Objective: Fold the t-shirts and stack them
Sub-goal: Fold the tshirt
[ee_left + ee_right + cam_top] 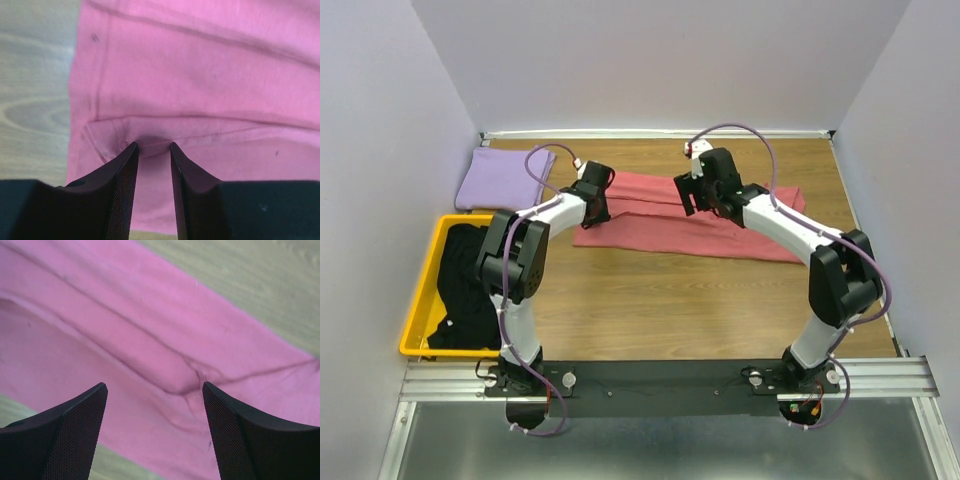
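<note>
A salmon-pink t-shirt [650, 228] lies folded into a long band across the middle of the table. My left gripper [594, 206] is down at its left end. In the left wrist view the jaws stand a narrow gap apart, with the left gripper [153, 146] tips on a folded sleeve edge of the pink t-shirt [200, 75]. My right gripper [694, 198] hovers over the band's middle. There the right gripper [155, 386] is wide open above a raised crease in the pink t-shirt [150, 330]. A lavender t-shirt [503, 180] lies folded at the back left.
A yellow bin [423, 300] at the left edge holds black t-shirts [468, 285] in a heap. Pale walls close in the table at the left, back and right. Bare wooden tabletop [670, 300] lies between the pink shirt and the arm bases.
</note>
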Robot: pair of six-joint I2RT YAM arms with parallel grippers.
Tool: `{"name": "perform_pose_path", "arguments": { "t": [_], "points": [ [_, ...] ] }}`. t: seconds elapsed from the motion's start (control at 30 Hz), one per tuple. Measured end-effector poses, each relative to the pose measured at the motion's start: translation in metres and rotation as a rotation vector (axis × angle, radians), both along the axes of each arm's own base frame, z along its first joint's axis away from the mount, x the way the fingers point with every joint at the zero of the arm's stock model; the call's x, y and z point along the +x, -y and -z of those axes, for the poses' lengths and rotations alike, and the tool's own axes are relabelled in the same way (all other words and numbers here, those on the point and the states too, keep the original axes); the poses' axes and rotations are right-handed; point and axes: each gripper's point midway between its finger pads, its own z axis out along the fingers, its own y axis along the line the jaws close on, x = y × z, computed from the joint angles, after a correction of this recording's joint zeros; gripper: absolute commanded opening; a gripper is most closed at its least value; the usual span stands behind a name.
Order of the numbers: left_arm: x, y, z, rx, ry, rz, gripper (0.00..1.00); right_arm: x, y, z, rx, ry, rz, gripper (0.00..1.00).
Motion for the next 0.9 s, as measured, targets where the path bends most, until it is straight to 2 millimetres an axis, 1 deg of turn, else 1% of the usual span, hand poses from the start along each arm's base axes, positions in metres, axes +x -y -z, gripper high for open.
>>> {"name": "perform_pose_path", "arguments": {
  "t": [0.07, 0.17, 0.23, 0.27, 0.3, 0.37, 0.47, 0.53, 0.63, 0.7, 0.77, 0.9],
  "points": [
    [0.011, -0.007, -0.005, 0.007, 0.019, -0.026, 0.47, -0.01, 0.009, 0.01, -0.005, -0.028, 0.016, 0.84],
    [0.029, -0.02, -0.014, 0.013, 0.05, -0.068, 0.54, -0.02, 0.017, 0.018, -0.008, -0.051, 0.029, 0.84],
    [0.039, -0.03, -0.025, 0.018, 0.085, -0.104, 0.6, -0.025, 0.02, 0.018, -0.002, -0.056, 0.037, 0.84],
    [0.041, -0.032, -0.028, 0.016, 0.096, -0.113, 0.62, -0.027, 0.022, 0.016, 0.004, -0.056, 0.041, 0.84],
    [0.042, -0.035, -0.032, 0.015, 0.105, -0.124, 0.68, -0.031, 0.023, 0.014, 0.016, -0.054, 0.049, 0.84],
    [0.036, -0.036, -0.036, 0.005, 0.116, -0.134, 0.73, -0.035, 0.024, 0.01, 0.032, -0.05, 0.057, 0.84],
    [0.011, -0.039, -0.036, -0.016, 0.104, -0.148, 0.83, -0.042, 0.023, 0.007, 0.072, -0.056, 0.065, 0.84],
    [-0.004, -0.038, -0.035, -0.045, 0.098, -0.156, 0.85, -0.048, 0.022, 0.012, 0.094, -0.078, 0.066, 0.83],
    [-0.02, -0.035, -0.03, -0.098, 0.087, -0.177, 0.85, -0.062, 0.02, 0.03, 0.122, -0.141, 0.065, 0.83],
    [-0.024, -0.032, -0.025, -0.134, 0.084, -0.195, 0.84, -0.071, 0.019, 0.041, 0.137, -0.18, 0.065, 0.83],
    [-0.024, -0.028, -0.023, -0.172, 0.087, -0.214, 0.84, -0.077, 0.018, 0.048, 0.148, -0.209, 0.063, 0.83],
    [-0.014, -0.02, -0.031, -0.239, 0.122, -0.238, 0.81, -0.083, 0.015, 0.053, 0.166, -0.236, 0.059, 0.83]
  ]
}}
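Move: The left hand's fingertips are down at the t-shirt's narrow flap, whose loose corner is about 4 cm to its left and 1 cm ahead; the shirt's near left corner lies roughly 5 cm back and 5 cm left, about 1 cm down. The purple stack is some 11 cm ahead and 21 cm left. The right hand hangs about 11 cm above the shirt, its near edge some 7 cm back and straight in line, its near right corner 9 cm back and 21 cm right. Up, forward and left by about 5 cm, the left hand comes free of the flap, then swings back some 6 cm over the shirt's left end, turning about 15 degrees counter-clockwise, dropping its left side, and opening wide. Meanwhile the open right hand draws back about 8 cm and sinks about 5 cm towards the near edge, tipping its fingers steeper, without touching the cloth. ##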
